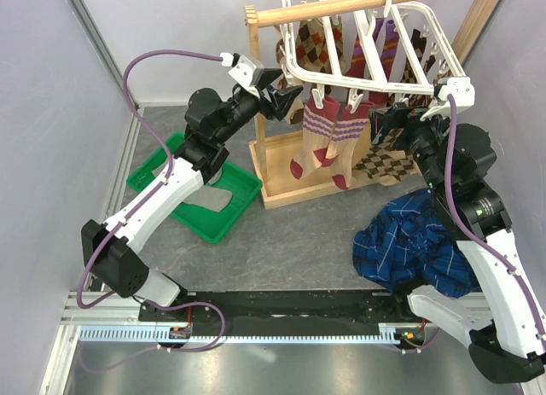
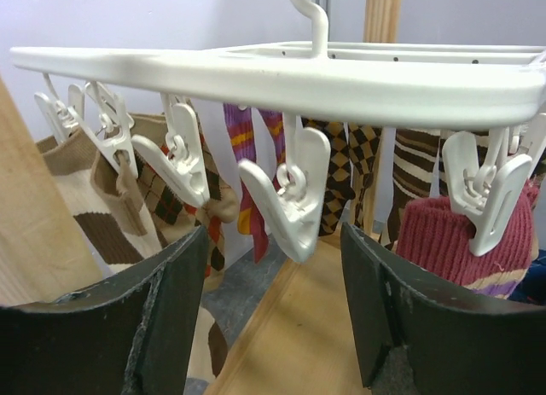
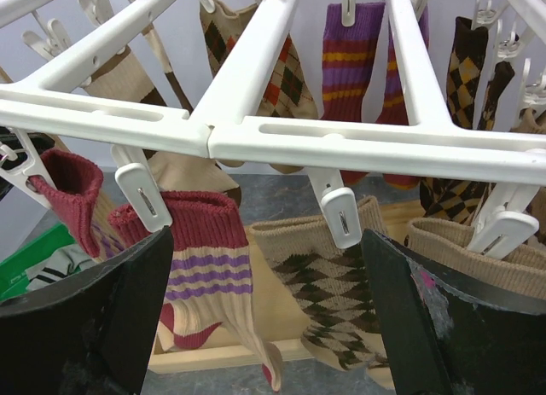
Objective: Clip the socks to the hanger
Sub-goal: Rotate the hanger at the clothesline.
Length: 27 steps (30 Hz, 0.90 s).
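The white hanger (image 1: 367, 45) hangs by its hook from a wooden rail. Tan socks with maroon cuffs (image 1: 328, 139) hang clipped under its near edge, and argyle socks hang behind them. My left gripper (image 1: 286, 96) is open and empty at the hanger's left edge. In the left wrist view an empty clip (image 2: 290, 190) dangles just above the gap between my fingers (image 2: 171, 310). My right gripper (image 1: 384, 122) is open and empty at the right edge. Its wrist view shows a maroon-cuffed, purple-striped sock (image 3: 200, 267) clipped under the grid (image 3: 256, 130). A grey sock (image 1: 209, 203) lies in the tray.
A green tray (image 1: 153, 169) sits on the table at the left. A blue plaid cloth (image 1: 409, 241) is heaped by the right arm. The wooden stand's base (image 1: 281, 169) lies under the hanger. Grey walls close both sides.
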Tool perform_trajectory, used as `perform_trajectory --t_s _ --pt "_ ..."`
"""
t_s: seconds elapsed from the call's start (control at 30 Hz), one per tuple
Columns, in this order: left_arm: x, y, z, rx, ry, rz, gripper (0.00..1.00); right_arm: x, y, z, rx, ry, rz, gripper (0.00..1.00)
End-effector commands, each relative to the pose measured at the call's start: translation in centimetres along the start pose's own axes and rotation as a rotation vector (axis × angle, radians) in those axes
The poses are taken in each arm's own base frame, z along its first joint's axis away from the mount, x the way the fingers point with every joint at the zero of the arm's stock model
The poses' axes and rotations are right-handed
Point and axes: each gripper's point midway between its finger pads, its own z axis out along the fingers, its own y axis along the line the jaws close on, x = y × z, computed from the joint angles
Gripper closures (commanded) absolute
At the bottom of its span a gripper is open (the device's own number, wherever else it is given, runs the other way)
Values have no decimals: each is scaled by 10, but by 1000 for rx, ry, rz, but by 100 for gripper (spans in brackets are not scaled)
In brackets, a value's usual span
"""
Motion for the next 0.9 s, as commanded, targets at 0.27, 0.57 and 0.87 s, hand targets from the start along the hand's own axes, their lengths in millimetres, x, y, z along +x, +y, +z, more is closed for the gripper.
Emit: perform_trajectory --t_s 0.27,0.57,0.87 --pt "-38 -18 9 53 -106 53 56 -9 -1 -9 0 -33 -10 2" --pt "-23 -40 6 78 -78 30 73 -23 11 -20 -76 -58 -5 2" --pt "-24 -59 2 78 -78 46 98 -35 37 -42 -243 -58 -53 2"
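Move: The empty clip under the hanger's front-left corner is already between the left hand's open fingertips, about 1 cm ahead, 1 cm right and 2 cm above. The next empty clip along the side bar hangs about 7 cm ahead, straight in line and 2 cm up. The near red-sock clip is roughly 6 cm right, 4 cm back and 1 cm up. From the right hand, the corner clip lies about 18 cm left, 6 cm ahead and 3 cm up. The corner clip is pinched as the left hand rises about 1 cm and closes its fingers; keeping its hold, the left hand then pulls the hanger's corner right and back while sinking about 2 cm, ending some 5 to 6 cm from its start. The right hand, empty and wide open, draws back about 3 cm and slightly up from the front bar, turning a little counter-clockwise. ##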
